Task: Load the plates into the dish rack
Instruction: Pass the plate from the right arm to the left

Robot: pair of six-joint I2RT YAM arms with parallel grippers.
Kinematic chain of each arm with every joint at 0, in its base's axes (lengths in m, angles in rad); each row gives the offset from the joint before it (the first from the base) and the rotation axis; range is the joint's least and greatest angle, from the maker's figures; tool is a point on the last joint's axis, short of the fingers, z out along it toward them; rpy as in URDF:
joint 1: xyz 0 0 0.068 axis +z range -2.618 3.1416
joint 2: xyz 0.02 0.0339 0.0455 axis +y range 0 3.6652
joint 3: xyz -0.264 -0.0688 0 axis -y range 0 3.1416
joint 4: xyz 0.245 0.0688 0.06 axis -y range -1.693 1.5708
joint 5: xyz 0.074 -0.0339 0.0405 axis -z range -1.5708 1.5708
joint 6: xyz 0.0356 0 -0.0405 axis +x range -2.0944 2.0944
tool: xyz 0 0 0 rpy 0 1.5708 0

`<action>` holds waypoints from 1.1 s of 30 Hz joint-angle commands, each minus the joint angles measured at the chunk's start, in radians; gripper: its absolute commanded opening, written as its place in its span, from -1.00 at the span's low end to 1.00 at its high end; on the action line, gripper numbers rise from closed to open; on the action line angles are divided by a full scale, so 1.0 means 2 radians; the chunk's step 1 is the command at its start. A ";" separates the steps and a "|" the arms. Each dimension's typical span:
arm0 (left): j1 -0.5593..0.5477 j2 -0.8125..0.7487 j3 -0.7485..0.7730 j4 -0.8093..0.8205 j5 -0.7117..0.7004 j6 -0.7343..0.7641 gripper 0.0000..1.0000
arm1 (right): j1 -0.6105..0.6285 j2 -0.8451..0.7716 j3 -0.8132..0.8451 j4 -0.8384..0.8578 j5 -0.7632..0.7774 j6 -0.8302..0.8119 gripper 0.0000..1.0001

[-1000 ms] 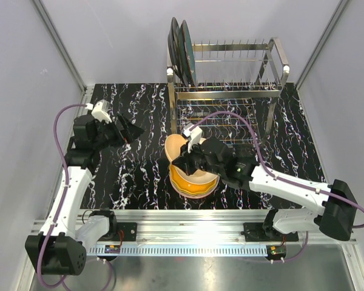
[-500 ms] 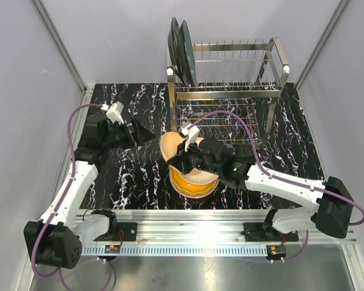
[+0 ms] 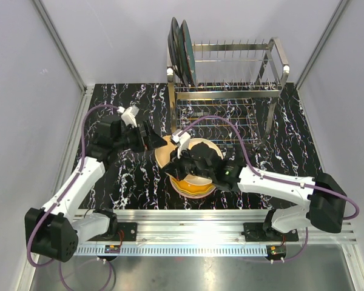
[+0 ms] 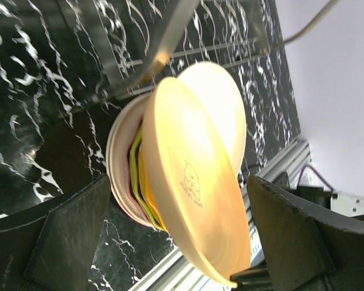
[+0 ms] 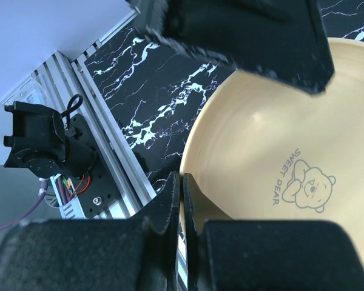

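My right gripper (image 3: 183, 165) is shut on the near rim of a cream-yellow plate (image 3: 201, 147) with a bear print (image 5: 306, 185) and holds it tilted up on edge above a stack of plates (image 3: 194, 185). In the right wrist view its fingers (image 5: 173, 209) pinch that rim. My left gripper (image 3: 156, 142) is open at the plate's left side. In the left wrist view the plate (image 4: 194, 182) stands between its spread fingers (image 4: 73, 233), touching neither. Three dark plates (image 3: 182, 51) stand at the left end of the chrome dish rack (image 3: 236, 91).
The stack shows orange, green and pink rims (image 4: 124, 176) and sits on the black marbled table (image 3: 127, 176) in front of the rack's lower tier (image 3: 221, 124). An aluminium rail (image 3: 188, 233) runs along the near edge. Grey walls close in both sides.
The left arm has swung right, bringing its open gripper up to the plate. The right gripper has kept the cream plate tilted above the stack, shifting slightly left.
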 commanded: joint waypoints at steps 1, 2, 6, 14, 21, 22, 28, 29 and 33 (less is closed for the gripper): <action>-0.020 0.014 0.000 0.004 0.008 0.003 0.91 | 0.010 -0.003 0.027 0.029 0.016 -0.007 -0.99; -0.028 0.020 0.003 -0.002 0.003 0.011 0.89 | 0.011 -0.004 0.028 0.027 0.016 -0.007 -1.00; -0.045 0.028 0.018 -0.036 -0.026 0.029 0.74 | 0.016 -0.009 0.026 0.026 0.032 -0.010 -1.00; -0.071 0.025 0.036 -0.069 -0.086 0.056 0.11 | 0.028 -0.007 0.035 0.004 0.055 -0.020 -1.00; -0.074 0.020 0.035 -0.063 -0.073 0.052 -0.20 | 0.046 0.003 0.088 -0.065 0.079 -0.045 -1.00; -0.074 0.018 0.035 -0.064 -0.072 0.051 -0.22 | 0.051 0.006 0.093 -0.070 0.083 -0.048 -1.00; -0.073 0.010 0.046 -0.080 -0.050 0.057 -0.53 | 0.064 0.016 0.107 -0.092 0.102 -0.055 -1.00; -0.073 0.008 0.048 -0.088 -0.048 0.059 -0.59 | 0.066 0.019 0.109 -0.095 0.104 -0.055 -1.00; -0.073 -0.006 0.056 -0.111 -0.050 0.072 -0.81 | 0.082 0.033 0.117 -0.101 0.122 -0.057 -0.94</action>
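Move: The plate pinched at its rim by the right hand has its middle about 4 cm back, 6 cm right and 4 cm below the open left hand, and 5 cm ahead, 1 cm right and 3 cm below the right. From the left hand, the plate stack lies about 11 cm back, 14 cm right and 15 cm down, and the loose cream plate 5 cm back, 17 cm right and 10 cm down. Left hand dips about 4 cm down and back, pinching the plate's rim; right keeps hold, easing back. ##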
